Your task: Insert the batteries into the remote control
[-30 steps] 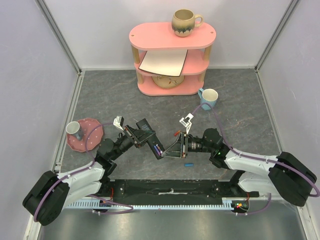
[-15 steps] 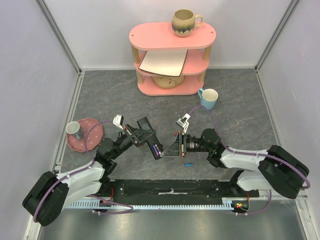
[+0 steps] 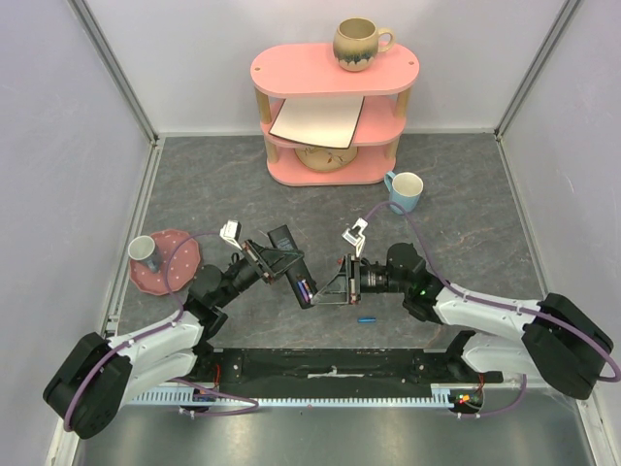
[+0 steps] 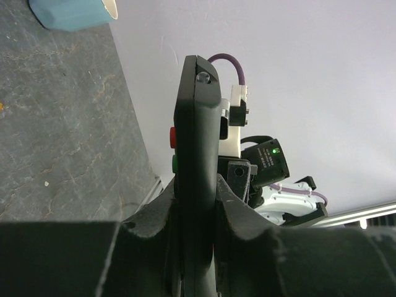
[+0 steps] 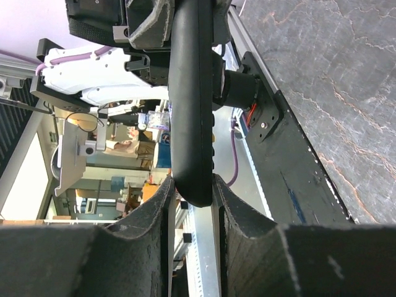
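The black remote control [image 3: 282, 242] is held off the table between both arms, tilted, with its lower end toward the right arm. A dark purple battery [image 3: 307, 287] shows in that lower end. My left gripper [image 3: 277, 262] is shut on the remote's middle. In the left wrist view the remote [image 4: 197, 124] stands edge-on between the left gripper's [image 4: 197, 201] fingers, with a red and a green button showing. My right gripper [image 3: 324, 289] is shut on the remote's end. The right wrist view shows that rounded end [image 5: 192, 93] pinched between the right gripper's [image 5: 193, 192] pads.
A small bright blue cylinder [image 3: 366, 318] lies on the grey table in front of the right arm. A blue mug [image 3: 406, 190] stands at the back right, a pink shelf [image 3: 335, 107] with a mug [image 3: 359, 44] on top behind, and a pink plate [image 3: 175, 264] with a cup [image 3: 144, 252] at the left.
The right arm has shifted slightly and its gripper stays on the remote's end. The left arm and the remote have hardly moved.
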`<action>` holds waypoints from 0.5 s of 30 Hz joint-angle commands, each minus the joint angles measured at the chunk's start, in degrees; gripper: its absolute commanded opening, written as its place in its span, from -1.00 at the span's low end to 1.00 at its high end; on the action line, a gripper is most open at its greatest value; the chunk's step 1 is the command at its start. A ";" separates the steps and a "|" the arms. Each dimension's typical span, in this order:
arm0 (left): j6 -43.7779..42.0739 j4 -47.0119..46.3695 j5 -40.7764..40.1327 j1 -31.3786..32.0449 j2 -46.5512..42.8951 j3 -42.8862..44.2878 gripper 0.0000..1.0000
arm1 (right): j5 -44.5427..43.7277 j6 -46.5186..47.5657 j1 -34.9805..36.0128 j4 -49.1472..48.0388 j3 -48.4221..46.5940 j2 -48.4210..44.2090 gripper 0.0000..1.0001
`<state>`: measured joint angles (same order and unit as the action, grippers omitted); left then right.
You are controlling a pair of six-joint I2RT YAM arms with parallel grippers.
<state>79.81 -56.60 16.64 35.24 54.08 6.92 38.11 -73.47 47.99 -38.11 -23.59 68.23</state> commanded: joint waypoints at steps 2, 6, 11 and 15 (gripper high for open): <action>-2.64 -1.23 9.20 3.95 -0.38 2.31 -0.96 | -12.97 1.41 -1.84 4.36 -4.18 0.85 -0.37; -2.82 -1.50 9.20 4.92 0.32 2.66 -0.96 | -13.41 0.35 -1.93 3.04 -4.00 1.99 -0.27; -1.94 0.34 6.92 5.19 -0.64 2.05 -0.96 | -10.87 2.45 -1.84 2.86 -5.23 2.61 -0.01; -1.15 5.79 1.48 5.19 -3.54 1.43 -0.96 | -7.79 9.29 -1.84 9.78 -8.39 1.30 0.12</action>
<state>77.32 -52.99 13.80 37.19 53.69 7.35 39.03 -70.11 48.01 -30.89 -25.80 69.95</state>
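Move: The right fingers are already closed round the near end of the remote control; its middle lies about 6 cm ahead of this hand and some 4 cm to its left, at nearly the same height. On the table roughly 17 cm below, the red battery lies about 15 cm ahead and 7 cm to the right, and the blue battery about 13 cm to the right, level with the hand. From the left hand, which grips the remote control, its middle is some 2 cm back, neither left nor right, at about its height. The right fingers release their pinch on the near end of the remote control, opening to roughly half their range as the hand sinks about 2 cm and rolls some 5 degrees, its lower finger coming clear of the button side. The left hand keeps its grip on the remote control, easing down about 1 cm. ##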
